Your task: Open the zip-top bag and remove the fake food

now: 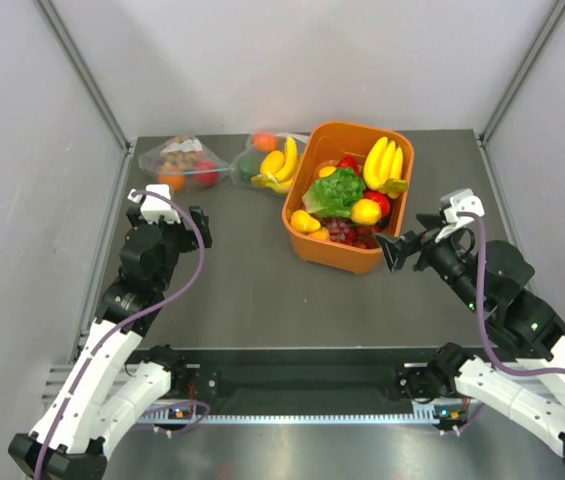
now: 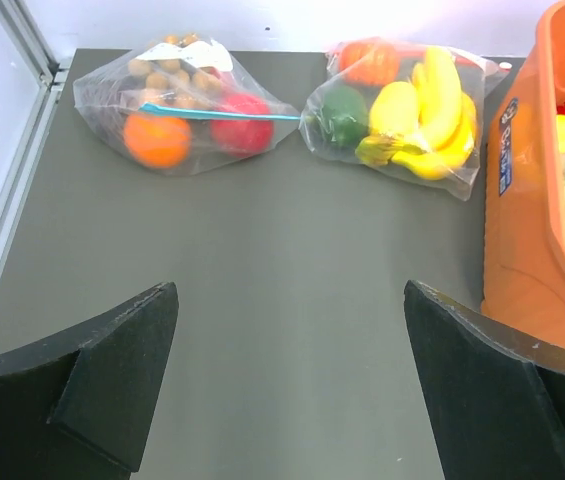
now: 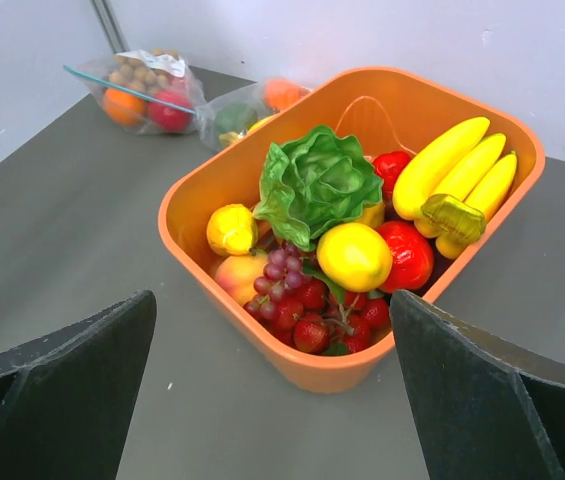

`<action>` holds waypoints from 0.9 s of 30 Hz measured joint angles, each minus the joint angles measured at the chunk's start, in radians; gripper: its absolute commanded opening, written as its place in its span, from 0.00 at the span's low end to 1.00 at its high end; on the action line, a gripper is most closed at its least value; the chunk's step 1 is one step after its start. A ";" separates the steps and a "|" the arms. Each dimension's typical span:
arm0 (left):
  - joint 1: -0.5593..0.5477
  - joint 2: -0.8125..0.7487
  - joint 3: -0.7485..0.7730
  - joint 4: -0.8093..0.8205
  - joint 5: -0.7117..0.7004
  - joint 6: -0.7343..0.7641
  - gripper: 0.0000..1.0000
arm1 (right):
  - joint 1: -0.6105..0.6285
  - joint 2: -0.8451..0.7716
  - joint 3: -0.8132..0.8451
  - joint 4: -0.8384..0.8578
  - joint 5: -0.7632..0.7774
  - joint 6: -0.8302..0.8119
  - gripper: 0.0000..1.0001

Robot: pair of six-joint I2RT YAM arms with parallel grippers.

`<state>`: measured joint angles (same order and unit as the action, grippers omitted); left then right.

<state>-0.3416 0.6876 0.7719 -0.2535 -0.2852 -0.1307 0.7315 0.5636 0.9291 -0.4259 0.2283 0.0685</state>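
Observation:
The zip-top bag point(image 1: 182, 162) lies flat at the table's back left, with a teal zip strip across it. It also shows in the left wrist view point(image 2: 182, 105) and the right wrist view point(image 3: 147, 90). Inside it is the fake food: an orange point(image 2: 157, 138), a red apple point(image 2: 242, 125) and a bunch of small round tan-brown fruit. My left gripper point(image 1: 190, 222) point(image 2: 288, 290) is open and empty, above the table well short of the bag. My right gripper point(image 1: 407, 240) point(image 3: 272, 300) is open and empty, just in front of the orange bin.
A second clear bag point(image 1: 270, 160) point(image 2: 407, 115) with yellow bananas lies right of the zip-top bag. An orange bin point(image 1: 297, 192) point(image 3: 192, 200) full of plastic fruit and lettuce stands at centre right. White walls enclose the table on three sides.

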 measured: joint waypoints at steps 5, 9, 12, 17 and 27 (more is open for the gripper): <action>0.000 0.004 0.000 0.000 -0.027 0.000 0.99 | 0.000 0.000 0.000 -0.003 0.003 0.000 1.00; 0.000 0.016 0.000 0.000 -0.060 -0.005 0.99 | 0.000 0.000 0.000 -0.003 0.004 0.000 1.00; 0.000 0.058 0.000 0.000 -0.077 -0.015 0.99 | 0.000 -0.001 0.000 -0.003 0.003 0.003 1.00; 0.014 0.218 0.028 0.003 -0.117 -0.058 0.99 | 0.000 -0.015 -0.035 0.005 -0.004 0.013 1.00; 0.189 0.648 0.179 0.105 -0.100 -0.249 0.99 | 0.000 -0.053 -0.122 0.035 -0.063 0.023 1.00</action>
<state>-0.1528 1.3354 0.9512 -0.1486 -0.3855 -0.3801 0.7315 0.5110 0.8074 -0.3904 0.1650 0.0910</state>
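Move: Some 28 cm ahead of the left hand and about 7 cm to its left, roughly 20 cm lower, lies the zip-top bag with the orange and nuts. The banana bag is level with that bag, about 16 cm to the hand's right; the orange bin's middle stands some 22 cm ahead and 38 cm right. From the right hand, the orange-and-nuts bag is about 36 cm ahead and 47 cm left, some 26 cm lower. Swooping forward and down with open fingers, the left hand heads for the zip-top bag with the orange, gathering speed over about 11 cm forward, 10 cm down and 5 cm left, while it swings some 20 degrees counter-clockwise and tips its fingers downward. The right hand, open and empty beside the bin, sinks about 3.5 cm. ##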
